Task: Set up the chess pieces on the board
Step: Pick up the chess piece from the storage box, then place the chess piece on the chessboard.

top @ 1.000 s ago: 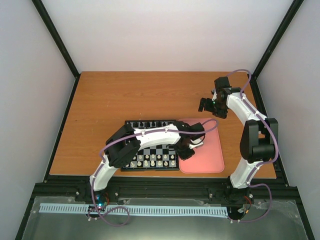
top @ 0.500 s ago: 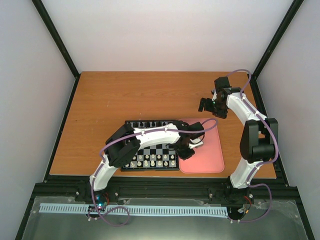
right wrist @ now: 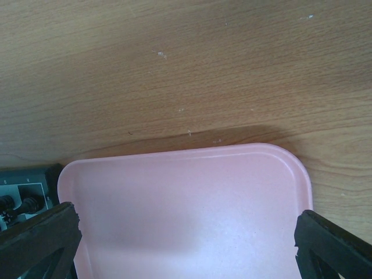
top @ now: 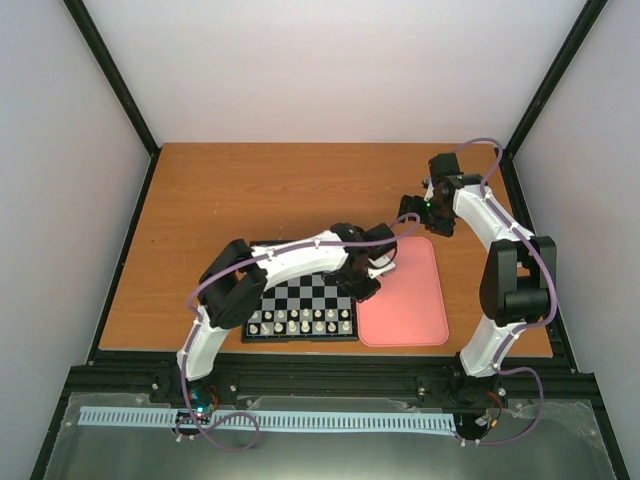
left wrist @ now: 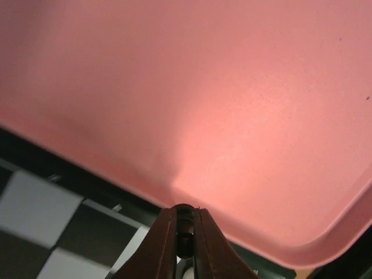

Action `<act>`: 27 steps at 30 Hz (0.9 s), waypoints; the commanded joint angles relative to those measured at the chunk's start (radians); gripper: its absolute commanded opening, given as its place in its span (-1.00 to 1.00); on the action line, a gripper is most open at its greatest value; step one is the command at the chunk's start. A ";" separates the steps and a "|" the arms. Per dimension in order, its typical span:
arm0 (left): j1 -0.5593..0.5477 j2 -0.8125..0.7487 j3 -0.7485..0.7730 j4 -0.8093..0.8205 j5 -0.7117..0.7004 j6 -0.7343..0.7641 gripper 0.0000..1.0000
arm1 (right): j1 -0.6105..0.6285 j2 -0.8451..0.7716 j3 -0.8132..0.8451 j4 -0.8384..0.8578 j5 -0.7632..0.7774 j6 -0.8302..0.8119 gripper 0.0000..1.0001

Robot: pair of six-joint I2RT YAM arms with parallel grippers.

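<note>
The board (top: 303, 293) lies at the near middle of the table, its chequered squares also in the left wrist view (left wrist: 35, 203). White pieces (top: 300, 321) fill its two near rows. My left arm hides most of its far rows. My left gripper (top: 372, 263) hovers over the middle of the board's right edge, at the pink tray's edge. It is shut on a tiny black chess piece (left wrist: 185, 228) pinched between the fingertips. My right gripper (top: 422, 212) hangs open beyond the tray's far edge, with nothing between its fingers (right wrist: 36, 239).
The pink tray (top: 410, 300) sits right of the board, touching it, and no pieces show on it (right wrist: 186, 209). My left forearm (top: 290, 262) arches over the board's far half. Bare wooden table (top: 260, 190) stretches behind both.
My left gripper has closed on the black piece. It has moved from the tray's near left part toward the far side, to the middle of the board's right edge. The right arm is still.
</note>
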 commanded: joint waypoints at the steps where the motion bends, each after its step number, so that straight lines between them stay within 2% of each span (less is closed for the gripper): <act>1: 0.033 -0.110 0.059 -0.042 -0.024 -0.012 -0.94 | -0.007 -0.002 0.033 0.002 0.012 0.004 1.00; 7: 0.072 -0.173 0.109 -0.068 -0.052 -0.025 -0.94 | -0.005 0.010 0.049 -0.002 0.008 0.008 1.00; 10: 0.124 -0.215 0.084 -0.081 -0.060 -0.044 -0.95 | -0.007 0.014 0.060 -0.007 0.008 0.006 1.00; 20: 0.433 -0.461 -0.194 -0.068 -0.146 -0.121 -0.95 | -0.006 0.028 0.072 -0.017 0.000 -0.010 1.00; 27: 0.569 -0.555 -0.387 -0.009 -0.158 -0.196 -0.95 | -0.005 0.040 0.074 -0.030 0.003 -0.032 1.00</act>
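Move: The left hand already holds the last black pawn just inside the left edge of the pink storage box. The empty square at the left end of the black pawn row lies about 25 cm to its left, 8 cm ahead and 3 cm lower; a neighbouring pawn stands 3 cm to the right of that square, a corner piece 3 cm beyond it. The box's middle is some 9 cm to the hand's right. From the right hand the square is roughly 37 cm left and 10 cm back. Up first, by about 10 cm, and somewhat forward, the left hand then swings quickly left over the board, some 23 cm in all, towards the empty square at the far-left corner. It turns about 40 degrees counter-clockwise on the way, tips its fingers slightly forward and keeps the black pawn pinched. ##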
